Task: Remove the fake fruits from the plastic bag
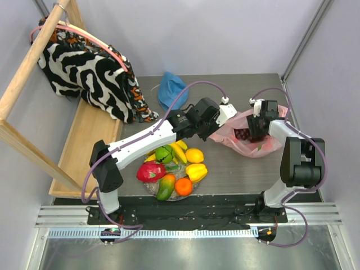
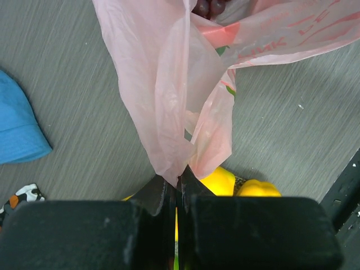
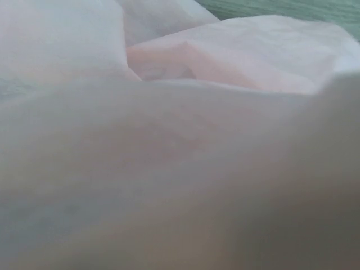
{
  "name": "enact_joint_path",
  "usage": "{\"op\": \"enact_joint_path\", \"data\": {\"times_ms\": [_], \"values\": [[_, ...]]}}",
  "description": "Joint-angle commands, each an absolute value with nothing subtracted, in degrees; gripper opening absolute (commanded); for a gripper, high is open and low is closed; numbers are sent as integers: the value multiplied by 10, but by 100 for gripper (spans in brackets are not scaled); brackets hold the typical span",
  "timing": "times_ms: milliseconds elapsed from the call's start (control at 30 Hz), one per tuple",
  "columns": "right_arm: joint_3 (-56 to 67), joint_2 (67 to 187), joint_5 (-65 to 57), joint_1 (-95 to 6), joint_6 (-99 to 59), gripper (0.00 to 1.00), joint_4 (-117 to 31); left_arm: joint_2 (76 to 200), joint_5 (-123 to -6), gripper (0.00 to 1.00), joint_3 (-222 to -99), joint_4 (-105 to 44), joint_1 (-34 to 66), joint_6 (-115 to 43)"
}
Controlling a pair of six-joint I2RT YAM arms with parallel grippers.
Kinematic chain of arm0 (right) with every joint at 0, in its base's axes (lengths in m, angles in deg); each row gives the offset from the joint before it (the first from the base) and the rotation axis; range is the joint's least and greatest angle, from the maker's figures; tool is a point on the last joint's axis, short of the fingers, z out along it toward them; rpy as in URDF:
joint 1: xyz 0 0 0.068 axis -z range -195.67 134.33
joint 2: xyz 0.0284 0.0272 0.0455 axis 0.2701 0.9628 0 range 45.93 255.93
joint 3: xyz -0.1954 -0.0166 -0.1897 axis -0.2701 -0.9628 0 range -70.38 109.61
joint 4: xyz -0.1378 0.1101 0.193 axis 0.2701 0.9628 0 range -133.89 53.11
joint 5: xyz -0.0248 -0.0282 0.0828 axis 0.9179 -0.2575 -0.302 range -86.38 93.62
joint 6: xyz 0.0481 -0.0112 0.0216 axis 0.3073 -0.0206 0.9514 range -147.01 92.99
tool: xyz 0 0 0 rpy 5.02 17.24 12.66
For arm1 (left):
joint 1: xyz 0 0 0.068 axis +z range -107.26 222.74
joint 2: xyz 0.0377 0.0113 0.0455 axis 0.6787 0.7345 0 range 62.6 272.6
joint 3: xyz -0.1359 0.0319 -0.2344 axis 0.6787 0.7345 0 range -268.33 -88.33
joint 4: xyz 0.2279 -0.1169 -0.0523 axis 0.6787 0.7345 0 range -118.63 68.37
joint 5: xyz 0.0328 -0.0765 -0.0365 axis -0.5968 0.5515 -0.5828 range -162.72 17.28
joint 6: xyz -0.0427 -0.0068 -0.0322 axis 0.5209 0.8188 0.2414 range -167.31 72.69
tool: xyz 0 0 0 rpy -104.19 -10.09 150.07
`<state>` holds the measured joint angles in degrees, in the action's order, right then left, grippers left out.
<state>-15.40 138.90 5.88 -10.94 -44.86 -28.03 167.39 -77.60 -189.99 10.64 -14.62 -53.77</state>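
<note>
The pink plastic bag [image 1: 271, 145] [image 2: 169, 84] lies at the right of the table. My left gripper [image 1: 215, 130] [image 2: 178, 183] is shut on a gathered fold of the bag's left edge. Dark purple grapes [image 1: 242, 134] [image 2: 209, 5] show inside the bag's mouth. My right gripper [image 1: 256, 128] reaches down into the bag beside the grapes, its fingers hidden by plastic. The right wrist view shows only blurred pink bag [image 3: 225, 50]. Outside the bag lie a red dragon fruit [image 1: 151, 171], small watermelon [image 1: 163, 153], bananas [image 1: 179, 151], yellow pepper [image 1: 196, 171] [image 2: 257, 188], orange [image 1: 183, 186] and mango [image 1: 165, 187].
A blue cloth [image 1: 170, 90] [image 2: 17, 124] lies at the back of the table. Black-and-white patterned fabric [image 1: 90, 67] hangs on a wooden rack [image 1: 22, 73] at the left, over a wooden tray [image 1: 84, 140]. The table's near edge [image 2: 343, 185] runs just past the fruit pile.
</note>
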Motion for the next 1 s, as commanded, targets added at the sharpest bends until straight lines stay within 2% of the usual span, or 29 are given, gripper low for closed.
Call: {"op": "enact_joint_path", "data": {"times_ms": [0, 100, 133, 367, 500, 833, 900, 933, 967], "values": [[-128, 1389, 43, -107, -469, 36, -304, 1682, -793, 0, -1934, 92, -148, -553], [-101, 1354, -25, -107, -477, 14, -268, 1692, -807, 0, -1943, 88, -147, -557], [-97, 1339, -43, -107, -476, 11, -261, 1695, -812, 0, -1947, 86, -148, -556], [-34, 1216, -192, -107, -476, 2, -120, 1735, -896, 0, -2011, 65, -130, -579], [-16, 1159, -230, -107, -458, 1, -108, 1769, -899, 0, -2076, 66, -98, -579], [131, 1161, -292, -107, -384, 1, -129, 1824, -923, 0, -2178, 48, -51, -588], [154, 1171, -301, -107, -356, 1, -145, 1824, -924, 25, -2176, 42, -44, -592], [161, 1176, -306, -107, -349, 1, -149, 1818, -922, 48, -2174, 42, -43, -592], [166, 1179, -313, -107, -341, 1, -153, 1814, -922, 57, -2166, 42, -42, -590]]}}
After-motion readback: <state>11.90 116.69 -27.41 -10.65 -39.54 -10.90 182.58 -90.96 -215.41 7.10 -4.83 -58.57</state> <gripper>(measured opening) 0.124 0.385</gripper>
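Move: The right hand is down inside the plastic bag with open fingers; the middle of the grape bunch is about 5 cm to its left, 1 cm ahead and 2 cm below. The bag corner pinched by the left hand lies some 27 cm left, 9 cm back and 17 cm above the right hand. From the left hand, the grapes are about 22 cm right, 10 cm ahead and 19 cm down; the lemon is 3 cm left, 1 cm ahead and 18 cm below. Ease the right gripper slightly forward and pinch the right-hand end of the grape bunch, then raise it about 29 cm out of the bag, drifting 10 cm left while turning counter-clockwise and tipping the fingers up towards forward. Meanwhile carry the still-pinched bag corner about 15 cm forward and somewhat up with the left gripper, tipping its fingers up too, and start opening them at the end. ##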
